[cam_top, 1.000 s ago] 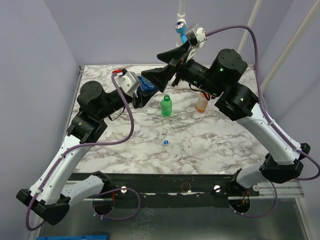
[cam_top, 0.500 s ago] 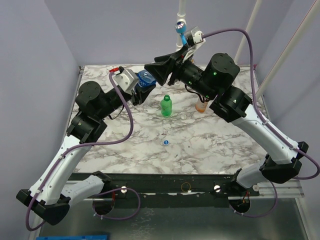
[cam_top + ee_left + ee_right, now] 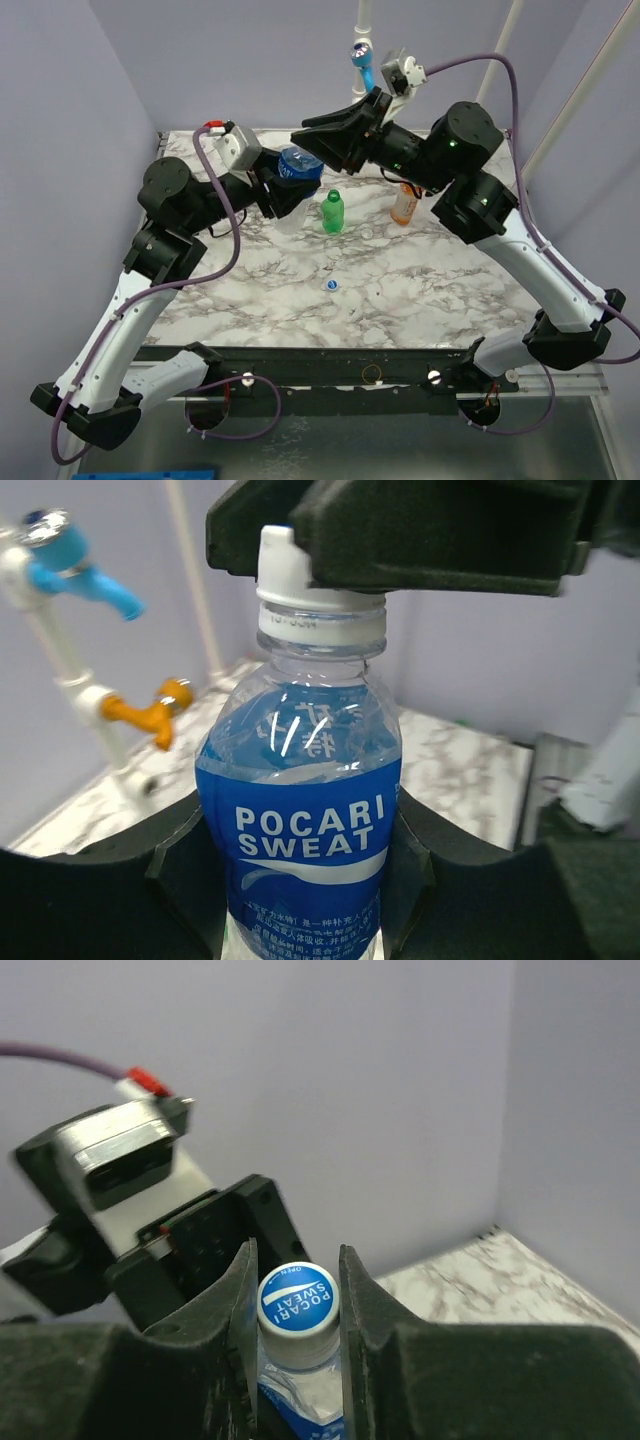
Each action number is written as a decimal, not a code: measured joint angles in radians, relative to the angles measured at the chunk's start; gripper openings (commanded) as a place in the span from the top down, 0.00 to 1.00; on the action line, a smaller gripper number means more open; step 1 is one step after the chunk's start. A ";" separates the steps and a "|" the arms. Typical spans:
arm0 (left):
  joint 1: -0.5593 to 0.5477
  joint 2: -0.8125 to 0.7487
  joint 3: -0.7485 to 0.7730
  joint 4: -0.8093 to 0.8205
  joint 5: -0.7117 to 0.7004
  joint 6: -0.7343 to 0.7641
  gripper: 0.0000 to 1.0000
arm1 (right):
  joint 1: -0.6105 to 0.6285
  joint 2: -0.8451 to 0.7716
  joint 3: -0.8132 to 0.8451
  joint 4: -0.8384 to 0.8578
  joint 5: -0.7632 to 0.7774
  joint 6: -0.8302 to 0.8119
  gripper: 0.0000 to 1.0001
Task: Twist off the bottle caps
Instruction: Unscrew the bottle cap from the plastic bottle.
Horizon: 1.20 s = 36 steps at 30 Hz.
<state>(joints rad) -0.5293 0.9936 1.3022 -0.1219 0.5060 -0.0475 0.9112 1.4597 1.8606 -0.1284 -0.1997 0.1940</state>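
My left gripper (image 3: 283, 192) is shut on the body of the clear bottle with a blue label (image 3: 300, 810), held upright above the table's back left. Its fingers (image 3: 470, 890) press both sides of the label. My right gripper (image 3: 298, 1295) reaches in from the right and is shut on that bottle's cap (image 3: 298, 1305), white with a blue top. The cap (image 3: 290, 590) is partly covered by the right fingers (image 3: 450, 530). A green bottle (image 3: 332, 211) and an orange bottle (image 3: 404, 203) stand on the table. One loose cap (image 3: 331, 285) lies mid-table.
A white pipe with a blue fitting (image 3: 362, 62) and an orange fitting (image 3: 150, 710) rises behind the marble table (image 3: 420, 300). Purple walls close in the left, back and right sides. More white poles stand at the back right.
The right gripper closed on the bottle's cap. The left arm shifted the bottle slightly up and to the right.
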 measured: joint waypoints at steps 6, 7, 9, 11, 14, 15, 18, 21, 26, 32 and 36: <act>0.015 0.035 0.146 -0.008 0.365 -0.250 1.00 | -0.037 -0.031 0.060 0.055 -0.428 0.044 0.99; 0.014 0.036 0.167 -0.007 0.430 -0.286 1.00 | -0.037 -0.027 0.077 0.066 -0.508 0.058 1.00; 0.012 0.036 0.189 -0.006 0.513 -0.330 1.00 | -0.036 -0.013 0.105 0.091 -0.644 0.082 0.99; 0.011 0.035 0.196 -0.007 0.584 -0.366 1.00 | -0.038 0.006 0.121 0.122 -0.748 0.108 1.00; 0.012 0.041 0.196 -0.023 0.646 -0.407 1.00 | -0.063 0.023 0.117 0.178 -0.866 0.160 0.99; 0.012 0.043 0.196 -0.027 0.653 -0.414 1.00 | -0.075 0.023 0.109 0.198 -0.892 0.179 0.95; 0.014 0.049 0.194 -0.039 0.661 -0.430 1.00 | -0.105 0.022 0.082 0.248 -0.927 0.220 0.48; 0.021 0.049 0.189 -0.038 0.651 -0.425 1.00 | -0.112 0.008 0.071 0.211 -0.861 0.199 0.08; 0.032 0.021 0.177 -0.034 0.548 -0.334 1.00 | -0.121 -0.042 0.058 0.132 -0.612 0.138 0.00; 0.032 -0.006 0.113 -0.042 0.284 -0.139 1.00 | -0.097 0.001 0.173 0.003 -0.373 0.084 0.00; 0.032 0.012 0.095 -0.048 0.119 -0.043 1.00 | -0.041 0.052 0.229 -0.084 -0.196 0.033 0.03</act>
<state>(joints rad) -0.4976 1.0054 1.3975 -0.1696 0.6247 -0.0910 0.8703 1.5120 2.0892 -0.2123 -0.3954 0.2272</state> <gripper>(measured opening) 0.505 0.997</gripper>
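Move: The right fingers are already closed on the bottle cap, which sits right between their pads. The left hand keeps its grip on the bottle's label; that cap is about 9 cm above it and 3 cm to its right, roughly level fore and aft. On the table, some 50 cm below the right hand, the loose blue cap lies about 5 cm ahead and 3 cm right, and the green bottle stands roughly 15 cm beyond the loose cap. Both hands swing back about 13 cm, right twisting cap counter-clockwise, left bottle clockwise; right opens, both return forward. ##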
